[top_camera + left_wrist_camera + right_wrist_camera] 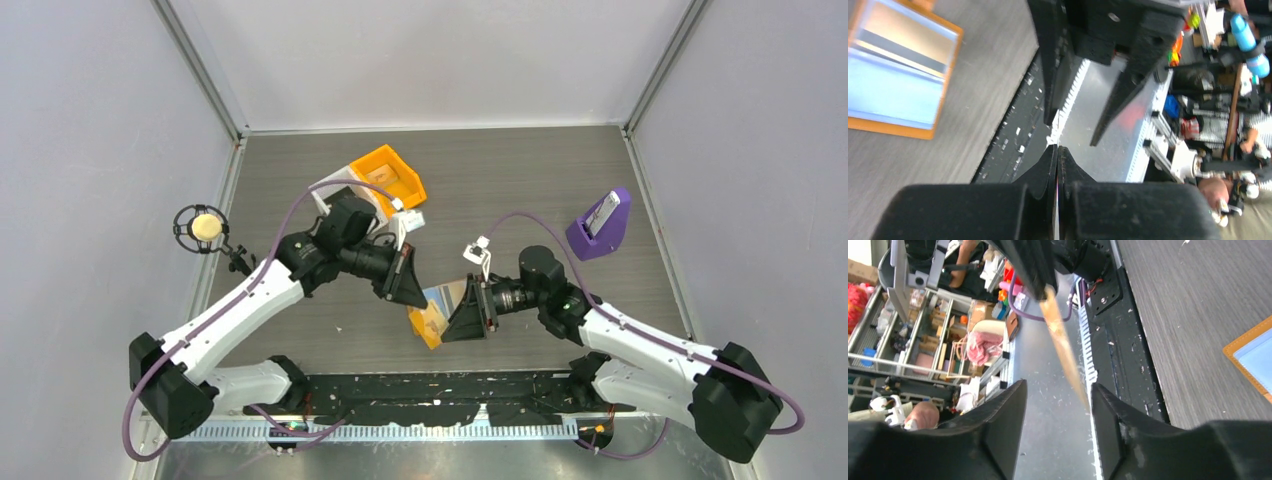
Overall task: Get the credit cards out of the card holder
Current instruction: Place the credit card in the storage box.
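Observation:
The card holder (437, 312) lies open on the table, orange with light blue pockets, between the two grippers. In the left wrist view the card holder (898, 75) sits at the upper left, a tan card with a grey stripe still in one pocket. My left gripper (1057, 147) is shut on a thin credit card seen edge-on. In the right wrist view that credit card (1063, 340) slants down from the left gripper's fingers (1033, 265) into the gap of my right gripper (1058, 390), which is open and does not pinch it. A corner of the card holder (1253, 360) shows at the right.
An orange bin (385, 178) stands behind the left arm, with a white bin (412, 218) beside it. A purple wedge stand (600, 228) holds a white item at the right. A round black mount (205, 228) sits at the left edge. A black strip (430, 390) runs along the near edge.

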{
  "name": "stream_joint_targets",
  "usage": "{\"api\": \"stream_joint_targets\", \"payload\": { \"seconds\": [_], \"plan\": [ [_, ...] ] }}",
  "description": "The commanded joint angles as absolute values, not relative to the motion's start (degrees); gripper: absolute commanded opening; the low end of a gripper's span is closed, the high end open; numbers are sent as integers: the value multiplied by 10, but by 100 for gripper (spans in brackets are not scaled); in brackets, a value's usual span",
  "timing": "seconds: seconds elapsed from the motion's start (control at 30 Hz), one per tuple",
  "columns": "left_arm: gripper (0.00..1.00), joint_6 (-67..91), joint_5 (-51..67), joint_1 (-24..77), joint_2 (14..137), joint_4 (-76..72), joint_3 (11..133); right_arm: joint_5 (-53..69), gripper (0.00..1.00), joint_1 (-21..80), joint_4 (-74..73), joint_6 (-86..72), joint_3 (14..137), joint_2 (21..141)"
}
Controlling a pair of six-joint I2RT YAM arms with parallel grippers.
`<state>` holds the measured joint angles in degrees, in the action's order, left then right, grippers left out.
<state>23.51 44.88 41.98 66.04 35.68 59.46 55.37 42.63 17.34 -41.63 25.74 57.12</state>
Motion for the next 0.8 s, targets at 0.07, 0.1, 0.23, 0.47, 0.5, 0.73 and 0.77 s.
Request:
{"api": "stream_joint_targets", "payload": {
  "seconds": [0.07, 0.1, 0.23, 0.47, 0.5, 0.73, 0.77],
  "plan": [
    [0, 236, 339, 325, 674, 388, 692, 487, 78, 411, 119, -368, 288, 506],
    [0, 243, 301, 310, 679, 389, 706, 480, 83, 411, 94, -361, 292, 497],
    [0, 308, 205, 254, 677, 275, 692, 453, 99, 407, 65, -342, 297, 487],
    [0, 440, 36, 224, 736, 64, 666, 471, 95, 402, 65, -335, 299, 511],
    [0, 444, 23, 223, 757, 55, 675, 472, 95, 400, 64, -335, 299, 519],
    [0, 477, -137, 222, 880, 23, 755, 478, 95, 394, 52, -333, 302, 534],
    [0, 486, -156, 221, 895, 35, 771, 478, 95, 395, 47, -331, 303, 534]
  ]
}}
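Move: The left hand has the credit card pinched, its far end still between the right fingers. From the left hand the orange half of the storage box lies about 36 cm ahead, 10 cm left and 20 cm below; the white half about 30 cm ahead and 20 cm left; the card holder about 6 cm ahead and 3 cm right, down on the table. From the right hand the orange half is some 39 cm ahead and 14 cm left, the card holder 9 cm ahead and 2 cm left. Keeping its pinch on the card, the left hand pulls it clear of the right fingers and sweeps quickly forward, some 30 cm towards the orange half of the box and slightly left, rising about 4 cm on the way then sinking back, wrist swinging about 70 degrees counter-clockwise. The right fingers, already half open, spread wide as that hand eases slightly forward, up, then down. ##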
